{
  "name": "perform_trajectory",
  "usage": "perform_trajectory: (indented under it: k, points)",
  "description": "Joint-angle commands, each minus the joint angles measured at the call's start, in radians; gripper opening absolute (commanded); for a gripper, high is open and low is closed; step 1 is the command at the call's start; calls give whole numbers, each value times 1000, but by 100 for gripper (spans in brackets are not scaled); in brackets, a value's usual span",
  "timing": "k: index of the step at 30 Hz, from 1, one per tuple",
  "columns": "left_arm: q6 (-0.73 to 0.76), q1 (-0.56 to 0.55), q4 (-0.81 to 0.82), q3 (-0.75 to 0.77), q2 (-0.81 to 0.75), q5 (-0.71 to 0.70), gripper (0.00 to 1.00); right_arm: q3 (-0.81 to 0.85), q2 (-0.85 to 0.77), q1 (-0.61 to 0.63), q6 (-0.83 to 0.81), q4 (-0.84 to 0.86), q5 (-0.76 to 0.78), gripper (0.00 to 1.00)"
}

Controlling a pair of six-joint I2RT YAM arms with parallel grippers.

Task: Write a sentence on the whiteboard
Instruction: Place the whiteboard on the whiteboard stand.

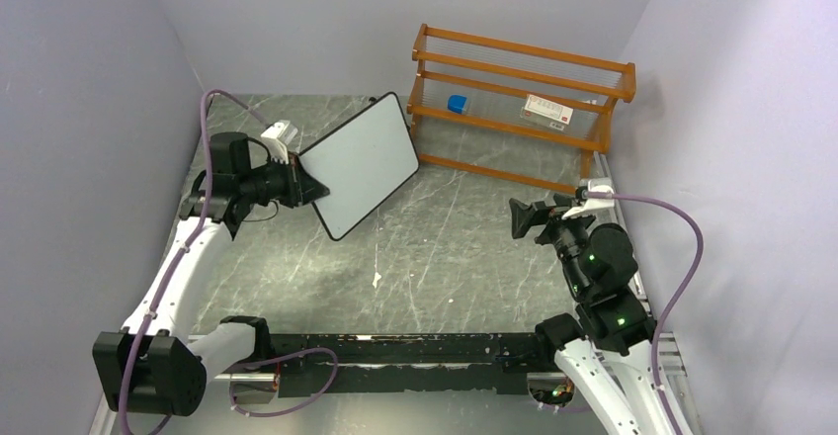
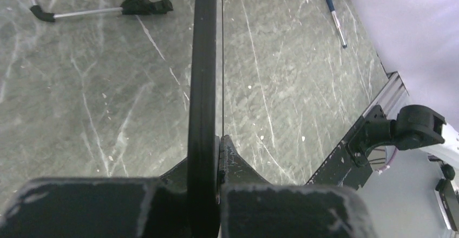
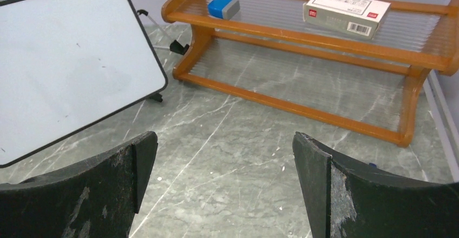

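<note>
The whiteboard [image 1: 361,163] is a white board in a thin black frame, held tilted above the table at the back left. My left gripper [image 1: 304,186] is shut on its near left edge. In the left wrist view the board's black edge [image 2: 203,75] runs straight up from between the jaws of the left gripper [image 2: 219,140]. The board's face [image 3: 70,65] is blank apart from faint smudges; the sentence is out of view. My right gripper [image 1: 522,219] hovers open over the table at the right, and nothing lies between the jaws of the right gripper [image 3: 224,162].
An orange wooden rack [image 1: 519,109] stands at the back right, with a blue eraser [image 3: 223,7] and a white box [image 3: 346,12] on its shelf. A blue-capped marker [image 2: 335,13] and a metal rod with black ends [image 2: 97,12] lie on the marble table.
</note>
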Motion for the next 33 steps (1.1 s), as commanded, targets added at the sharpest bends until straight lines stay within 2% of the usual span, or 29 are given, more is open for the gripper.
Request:
perform_trajectory:
  k: [1,3,7,11,17,25,33]
  points:
    - [4,-19,21,63,-11,-30,5,35,26,3,-1,12,-49,100]
    - [-25,-19,55,51,-36,-116,5,27,23,1,-4,19,-51,100]
    - [-148,-19,235,-20,-88,-240,5,8,4,3,-9,24,-56,100]
    - [-233,-19,388,-68,-96,-315,5,-1,-18,2,-9,25,-48,100]
    - [-344,-34,647,-119,-5,-369,5,-10,-18,2,-16,35,-63,100]
    - [-299,-249,728,-50,175,-665,5,-17,-34,2,-22,38,-68,100]
    - [-245,-368,845,-20,315,-826,5,-21,-38,1,-30,36,-69,100]
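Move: The whiteboard stand, mostly hidden behind the held board, is about 20 cm ahead of the left hand, 11 cm to its right and 17 cm below. The wooden shelf's middle is some 25 cm ahead and 42 cm right, with the blue eraser on it about 27 cm ahead and 28 cm right; both sit roughly 10 cm lower. From the right hand the stand is about 26 cm ahead, 29 cm left and 23 cm down. Left hand carries the pinched whiteboard about 10 cm forward, turning 25 degrees counter-clockwise, then down-right towards the stand. ##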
